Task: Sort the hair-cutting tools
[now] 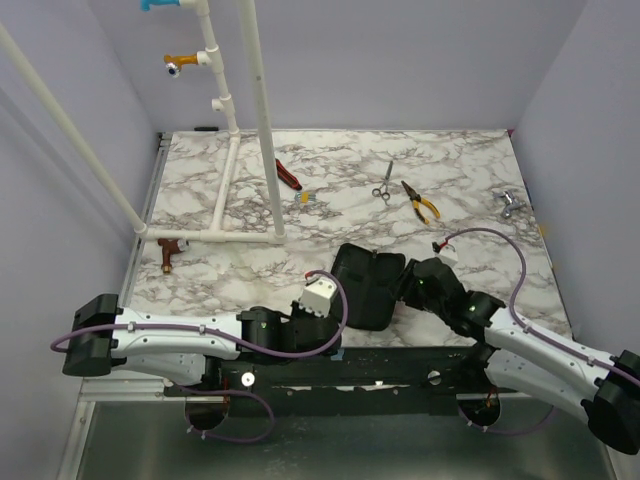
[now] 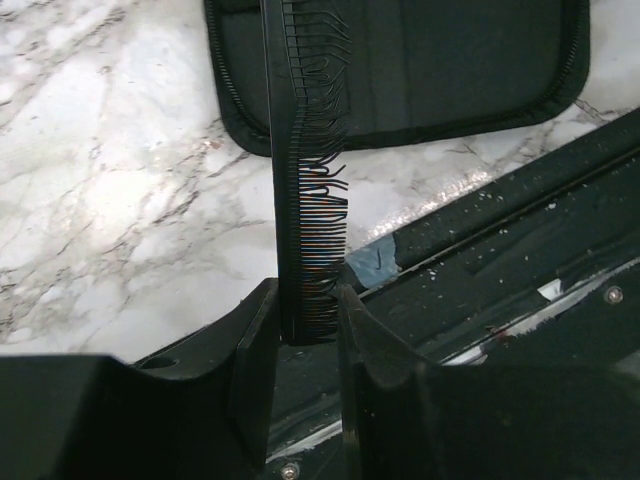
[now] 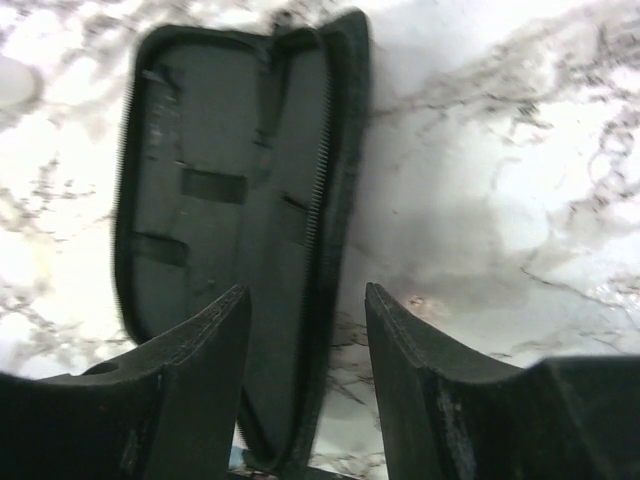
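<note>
A long black comb [image 2: 315, 200] stands between the fingers of my left gripper [image 2: 305, 330], which is shut on its lower end. The comb's far end reaches over an open black zip case [image 2: 450, 60]. In the top view the left gripper [image 1: 340, 315] is at the case's near left corner. My right gripper [image 3: 308, 330] is open, its fingers on either side of the case's [image 3: 220, 200] zipped right edge without touching it. From above, that gripper [image 1: 398, 285] is at the case's [image 1: 362, 285] right side. Silver scissors [image 1: 383, 188] lie far back on the marble table [image 1: 470, 165].
Yellow-handled pliers [image 1: 422, 203] lie right of the scissors, and a red-and-black tool [image 1: 288, 175] lies by a white pipe frame [image 1: 262, 120] at the back left. A small silver item [image 1: 510, 203] is at the far right and a brown fitting [image 1: 167, 250] at the left edge.
</note>
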Available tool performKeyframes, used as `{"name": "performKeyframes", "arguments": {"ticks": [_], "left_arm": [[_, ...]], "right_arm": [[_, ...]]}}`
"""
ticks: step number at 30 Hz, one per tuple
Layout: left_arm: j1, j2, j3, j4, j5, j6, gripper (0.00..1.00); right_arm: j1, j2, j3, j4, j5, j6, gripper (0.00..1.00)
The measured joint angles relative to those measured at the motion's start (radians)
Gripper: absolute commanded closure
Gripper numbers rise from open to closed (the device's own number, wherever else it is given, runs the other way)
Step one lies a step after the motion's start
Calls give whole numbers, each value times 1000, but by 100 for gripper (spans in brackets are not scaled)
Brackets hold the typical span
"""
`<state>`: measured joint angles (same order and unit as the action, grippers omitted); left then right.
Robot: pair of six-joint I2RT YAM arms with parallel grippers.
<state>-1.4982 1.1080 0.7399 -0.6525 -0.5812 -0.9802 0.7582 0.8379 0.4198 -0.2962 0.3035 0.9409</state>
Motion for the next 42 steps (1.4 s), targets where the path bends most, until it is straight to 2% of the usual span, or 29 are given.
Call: {"name": "performKeyframes", "arguments": {"ticks": [7, 13, 23, 26, 30, 42], "left_arm": [[0, 82, 36, 61, 108, 89, 92], [24, 155, 90, 112, 229, 175, 92], [97, 216, 105, 158, 375, 209, 95], [110, 250, 111, 157, 410, 210, 95], [123, 309, 141, 156, 454, 213, 97], [189, 364, 169, 154, 558, 218, 98]], "right_arm": [[0, 20, -96, 5, 1, 61, 59], [0, -15, -149, 31, -2, 95, 63], [0, -84, -172, 72, -12, 106, 72], [0, -80, -175, 79, -15, 105, 81], [0, -71, -176, 87, -21, 105, 99], [0, -64, -186, 134, -47, 80, 99]]}}
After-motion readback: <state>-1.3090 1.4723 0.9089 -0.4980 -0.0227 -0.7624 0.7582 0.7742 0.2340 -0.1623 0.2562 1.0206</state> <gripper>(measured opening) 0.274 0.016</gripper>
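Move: The comb in my left hand is headed for the black pouch, whose middle lies about 12 cm ahead, 12 cm right and 8 cm below. The blue tape on the table edge is some 3 cm back and 4 cm right of that hand. From my open right hand, which goes for the pouch's right rim, the pouch's middle is about 2 cm ahead, 8 cm left and 6 cm down; the yellow pliers are roughly 27 cm ahead and 5 cm right. My right hand dips about 5 cm, easing slightly back and right, then comes up a centimetre and shuts its half-open fingers, pinching the pouch's right rim. Still gripping the comb by its end, my left hand swings about 7 cm right, sinking some 4 cm and drawing slightly back, while its fingers tip down about 20 degrees and turn clockwise, bringing the comb towards the pouch. ##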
